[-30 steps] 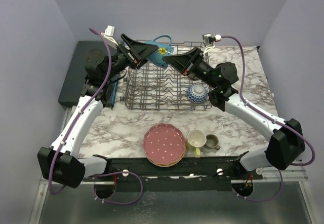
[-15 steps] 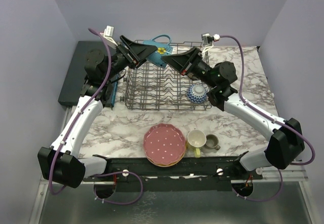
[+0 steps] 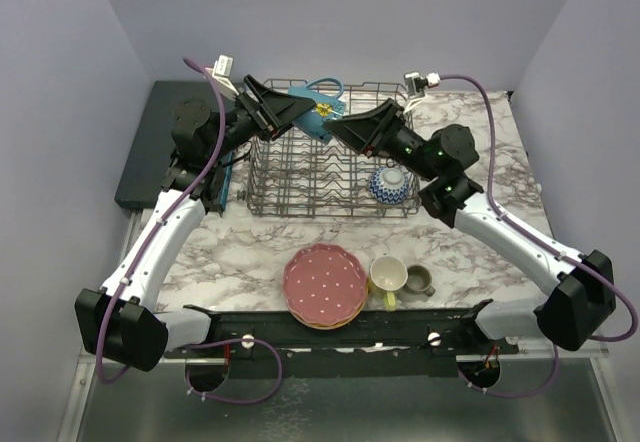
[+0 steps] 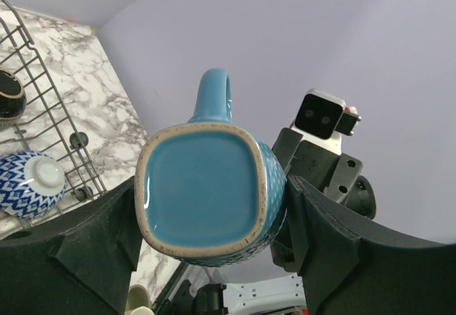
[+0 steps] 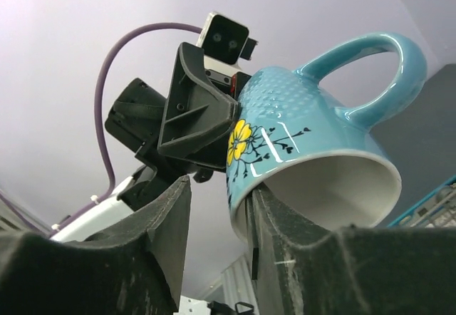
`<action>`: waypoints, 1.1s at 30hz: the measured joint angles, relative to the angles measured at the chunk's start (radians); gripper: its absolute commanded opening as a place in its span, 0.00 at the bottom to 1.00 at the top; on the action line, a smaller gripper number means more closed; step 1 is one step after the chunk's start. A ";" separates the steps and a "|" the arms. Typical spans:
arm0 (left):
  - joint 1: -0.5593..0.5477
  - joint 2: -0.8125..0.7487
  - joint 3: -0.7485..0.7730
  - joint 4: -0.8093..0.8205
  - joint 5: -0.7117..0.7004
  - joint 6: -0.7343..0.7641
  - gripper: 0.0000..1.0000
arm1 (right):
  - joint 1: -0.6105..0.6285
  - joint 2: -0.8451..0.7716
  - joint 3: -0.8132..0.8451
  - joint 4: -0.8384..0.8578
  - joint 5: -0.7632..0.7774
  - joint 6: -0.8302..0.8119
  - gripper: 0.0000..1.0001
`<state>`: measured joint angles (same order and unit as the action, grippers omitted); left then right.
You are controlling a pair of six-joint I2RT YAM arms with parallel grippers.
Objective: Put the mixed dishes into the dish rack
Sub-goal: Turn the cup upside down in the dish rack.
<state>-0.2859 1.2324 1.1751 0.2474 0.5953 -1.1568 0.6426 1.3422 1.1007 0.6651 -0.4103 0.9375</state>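
A blue mug (image 3: 316, 108) with a yellow flower hangs in the air over the back of the dish rack (image 3: 300, 177). My left gripper (image 3: 303, 112) is shut on it, its fingers pressing both sides of the mug's body (image 4: 203, 187) near the base. From the right, my right gripper (image 3: 337, 125) stands open at the mug's rim (image 5: 306, 137). One finger lies inside the mouth and the other stands clear of the outer wall. A blue patterned bowl (image 3: 390, 182) sits upside down in the rack's right end.
On the marble near the front edge lie stacked dotted plates, pink on top (image 3: 323, 282), a yellow mug (image 3: 387, 276) and an olive-grey mug (image 3: 420, 280). A dark slab (image 3: 150, 152) lies left of the rack. Purple walls close in on three sides.
My right gripper's jaws have parted from the mug's rim. My left gripper closed on the mug's body and now carries it. Both arms shifted slightly.
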 measured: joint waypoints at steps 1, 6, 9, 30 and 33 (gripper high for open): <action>-0.001 0.000 0.000 -0.003 0.000 0.006 0.00 | 0.000 -0.011 -0.004 -0.014 0.005 -0.009 0.48; -0.002 0.000 0.000 -0.018 -0.002 0.034 0.00 | 0.000 -0.075 -0.023 -0.086 0.051 -0.061 0.57; -0.003 0.000 0.002 -0.036 -0.003 0.056 0.00 | 0.000 -0.123 -0.036 -0.146 0.092 -0.108 0.58; -0.002 0.147 0.161 -0.340 -0.197 0.491 0.00 | 0.000 -0.483 -0.107 -0.588 0.447 -0.455 0.64; -0.002 0.204 0.183 -0.368 -0.243 0.562 0.00 | 0.000 -0.516 -0.131 -0.621 0.464 -0.467 0.65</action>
<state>-0.2882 1.4368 1.3579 -0.1204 0.3523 -0.5953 0.6426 0.8265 0.9699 0.0437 0.0536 0.4702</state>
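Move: The left hand already holds the blue cup high over the front edge of the dish rack; the rack's middle lies about 16 cm ahead, 6 cm to the right and 38 cm below. From it, the blue-white bowl is some 4 cm ahead and 21 cm right, the dark bowl 18 cm ahead and 21 cm right, both about 37 cm down. From the right hand, at the cup's rim, the cup's middle is 4 cm ahead, 5 cm left and level. The right hand comes free of the cup's rim and pulls about 13 cm to the right, its fingers opening wider while they swing clockwise some 30 degrees and dip. The left keeps its grip on the cup's body and waits nearly still until the right is drawing clear, then with gathering speed goes down about 9 cm and forward about 8 cm over the rack, rolling its left side up some 30 degrees so that the fingers, and the cup's mouth with them, tip downward. ##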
